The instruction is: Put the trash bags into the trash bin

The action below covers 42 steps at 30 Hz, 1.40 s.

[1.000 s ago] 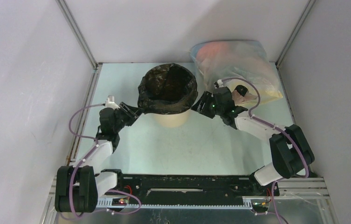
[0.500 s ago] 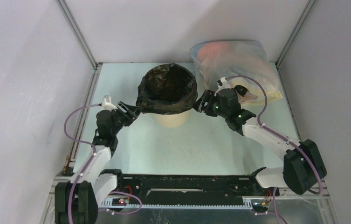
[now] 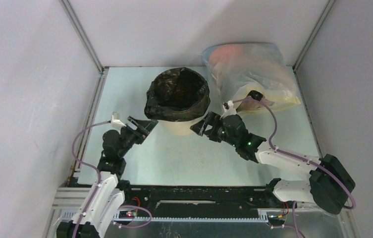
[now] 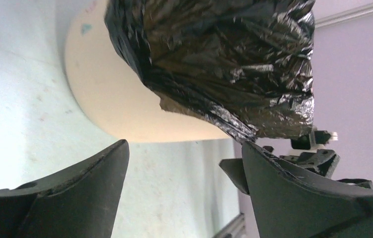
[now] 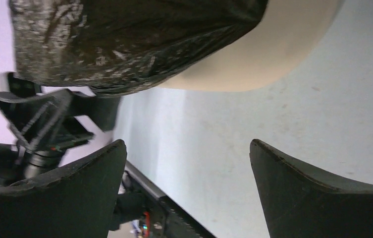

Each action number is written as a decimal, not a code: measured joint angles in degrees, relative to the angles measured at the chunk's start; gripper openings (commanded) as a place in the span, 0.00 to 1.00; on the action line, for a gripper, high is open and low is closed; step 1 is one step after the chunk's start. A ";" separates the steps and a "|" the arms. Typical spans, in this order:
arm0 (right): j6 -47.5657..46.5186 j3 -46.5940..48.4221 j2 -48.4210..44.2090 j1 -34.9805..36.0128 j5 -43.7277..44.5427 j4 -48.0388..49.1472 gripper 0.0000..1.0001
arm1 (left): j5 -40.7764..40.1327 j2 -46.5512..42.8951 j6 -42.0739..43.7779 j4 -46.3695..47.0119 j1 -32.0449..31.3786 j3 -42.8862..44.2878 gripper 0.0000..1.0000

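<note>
The black trash bag [image 3: 178, 94] lines the tan trash bin [image 3: 180, 127], its crinkled rim folded down over the outside of the wall. In the left wrist view the bag [image 4: 224, 64] hangs over the bin's beige side [image 4: 120, 104]. My left gripper [image 3: 144, 126] is open just left of the bin, nothing between its fingers. My right gripper [image 3: 201, 126] is open just right of the bin and also holds nothing. The right wrist view shows the bag [image 5: 130, 39] and the bin [image 5: 273, 54] above its spread fingers.
A large translucent bag [image 3: 251, 74] with pinkish and yellow contents lies at the back right, close behind the right arm. Grey walls enclose the table on three sides. A black rail [image 3: 199, 196] runs along the near edge.
Both grippers have let go of the bag's rim, opened wide, and pulled back toward the near edge. The bag stays draped over the bin.
</note>
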 measured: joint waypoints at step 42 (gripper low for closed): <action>19.87 0.50 12.87 4.81 11.54 19.10 0.92 | 0.20 16.44 -22.23 12.52 -10.56 1.01 0.89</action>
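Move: Hanging over the bin's front, the middle of the black trash bag's near hem lies about 9 cm to the left hand's right and 3 cm ahead, near finger height. From the right hand it is 10 cm left and 3 cm ahead. The bin's middle stands roughly 11 cm ahead of the left hand and 10 cm right, some 5 cm lower. The clear bag's mouth is about 17 cm ahead of the right hand, 25 cm right and 12 cm lower. Closing in on the hem from both sides with fingers kept wide open, the left hand slides right about 6 cm, rolling some 20 degrees left side down and tipping downward. The right hand goes left and up about 3 cm, then forward and back down, rolling left side up. Each brings a finger up to the bag's front edge. ##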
